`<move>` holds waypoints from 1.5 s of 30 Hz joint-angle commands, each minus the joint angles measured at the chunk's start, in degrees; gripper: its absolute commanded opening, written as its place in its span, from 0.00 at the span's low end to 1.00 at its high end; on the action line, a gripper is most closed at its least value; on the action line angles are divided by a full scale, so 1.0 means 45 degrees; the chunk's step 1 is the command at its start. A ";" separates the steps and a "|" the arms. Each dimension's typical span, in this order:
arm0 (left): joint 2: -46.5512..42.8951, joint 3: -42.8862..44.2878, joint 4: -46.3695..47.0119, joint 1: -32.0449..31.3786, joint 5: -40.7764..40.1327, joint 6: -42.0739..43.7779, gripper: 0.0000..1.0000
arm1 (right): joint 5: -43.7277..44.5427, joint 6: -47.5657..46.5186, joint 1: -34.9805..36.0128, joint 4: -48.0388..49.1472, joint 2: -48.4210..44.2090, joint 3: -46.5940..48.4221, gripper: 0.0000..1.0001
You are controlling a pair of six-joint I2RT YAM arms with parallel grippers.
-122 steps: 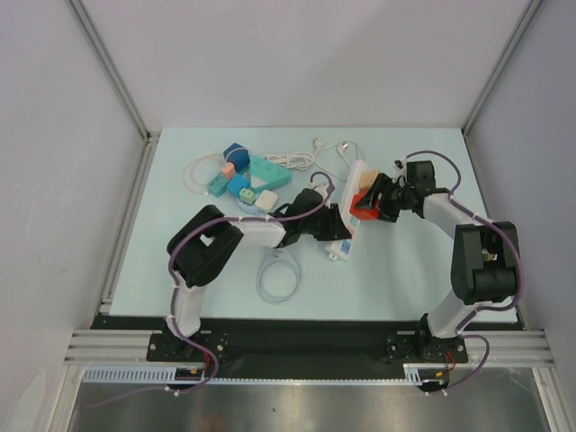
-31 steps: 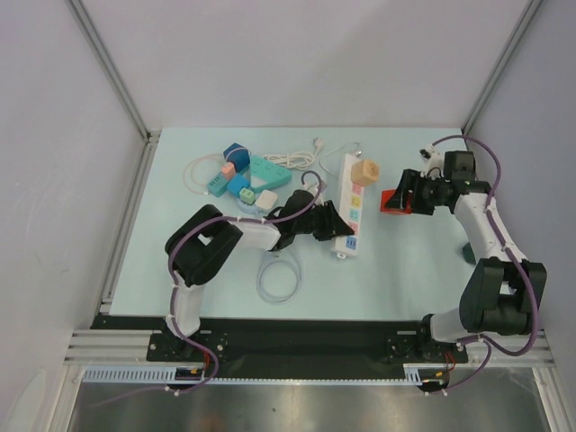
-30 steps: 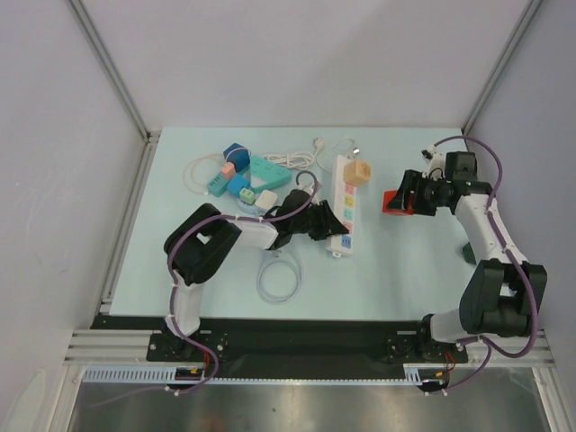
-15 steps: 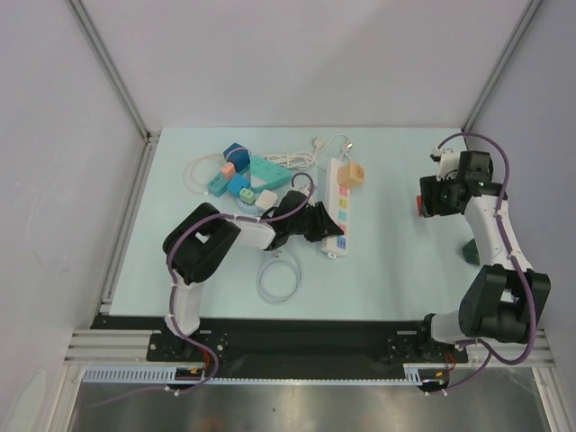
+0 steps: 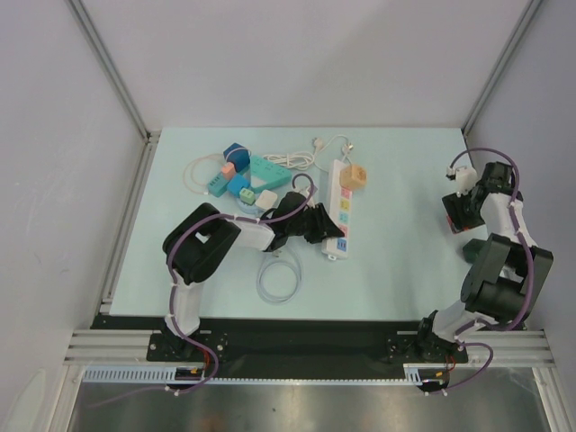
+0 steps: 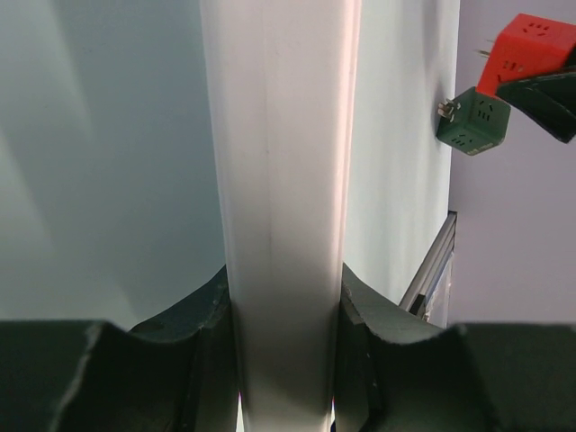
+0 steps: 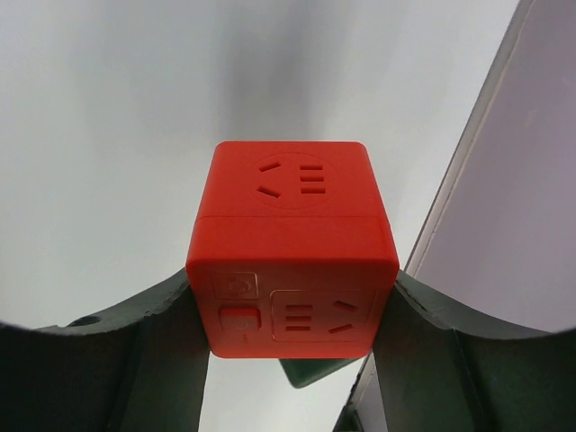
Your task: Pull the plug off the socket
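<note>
A white power strip, the socket (image 5: pixel 341 205), lies mid-table, and my left gripper (image 5: pixel 325 225) is shut on its near end. In the left wrist view the strip (image 6: pixel 279 180) fills the space between that gripper's (image 6: pixel 283 288) jaws. The plug, a red cube (image 7: pixel 292 247), is off the strip and clamped in my right gripper (image 7: pixel 292 297). That gripper (image 5: pixel 456 210) hangs near the table's right edge, where its body hides part of the plug from above. The left wrist view catches the red cube (image 6: pixel 531 49) far off, up in the air.
A tan cube adapter (image 5: pixel 357 175) sits in the strip's far end. A dark green cube (image 6: pixel 474 121) lies on the table below the red one. A teal strip (image 5: pixel 270 171) with cubes, white cords (image 5: pixel 306 160) and a coiled cable (image 5: pixel 279 274) lie to the left.
My right arm has swung right, carrying the red plug from beside the strip to the right edge. The left gripper still holds the strip, which shifted slightly left.
</note>
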 commanded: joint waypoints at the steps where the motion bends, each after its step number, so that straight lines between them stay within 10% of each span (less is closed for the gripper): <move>1: -0.0799 0.0087 0.2123 -0.0008 0.0408 0.0419 0.00 | 0.0181 -0.1003 -0.0228 0.0944 0.0475 0.0014 0.01; 11: -0.0877 0.0126 0.1948 -0.0008 0.0467 0.0595 0.00 | 0.0299 -0.0944 -0.0560 0.1239 0.2097 0.0464 0.26; 18: -0.0818 0.0184 0.1987 -0.0027 0.0584 0.0732 0.00 | -0.0246 -0.0827 -0.0756 0.0966 0.1474 0.0542 0.83; 32: -0.0799 0.0321 0.1908 -0.0222 0.0506 0.1083 0.00 | -0.5674 0.1006 0.1623 -0.1496 -0.0714 0.2554 0.94; 45: -0.0975 0.0028 0.2065 -0.0477 0.0350 0.1220 0.00 | -0.7121 1.0633 0.4869 0.1453 0.2933 0.5383 0.98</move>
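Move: The right hand holds the red plug over bare table; its landing spot is about 7 cm below and 2 cm to the right. The green plug stands roughly 6 cm back and 6 cm right of the hand. The tan plug, still on the socket strip, is some 16 cm ahead and 31 cm left. From the left hand, gripping the strip's near end, the landing spot is about 39 cm right and 1 cm back. Right hand lowers the red plug 5 cm, releases, rises, swings 25 cm left towards the still-plugged tan plug. ##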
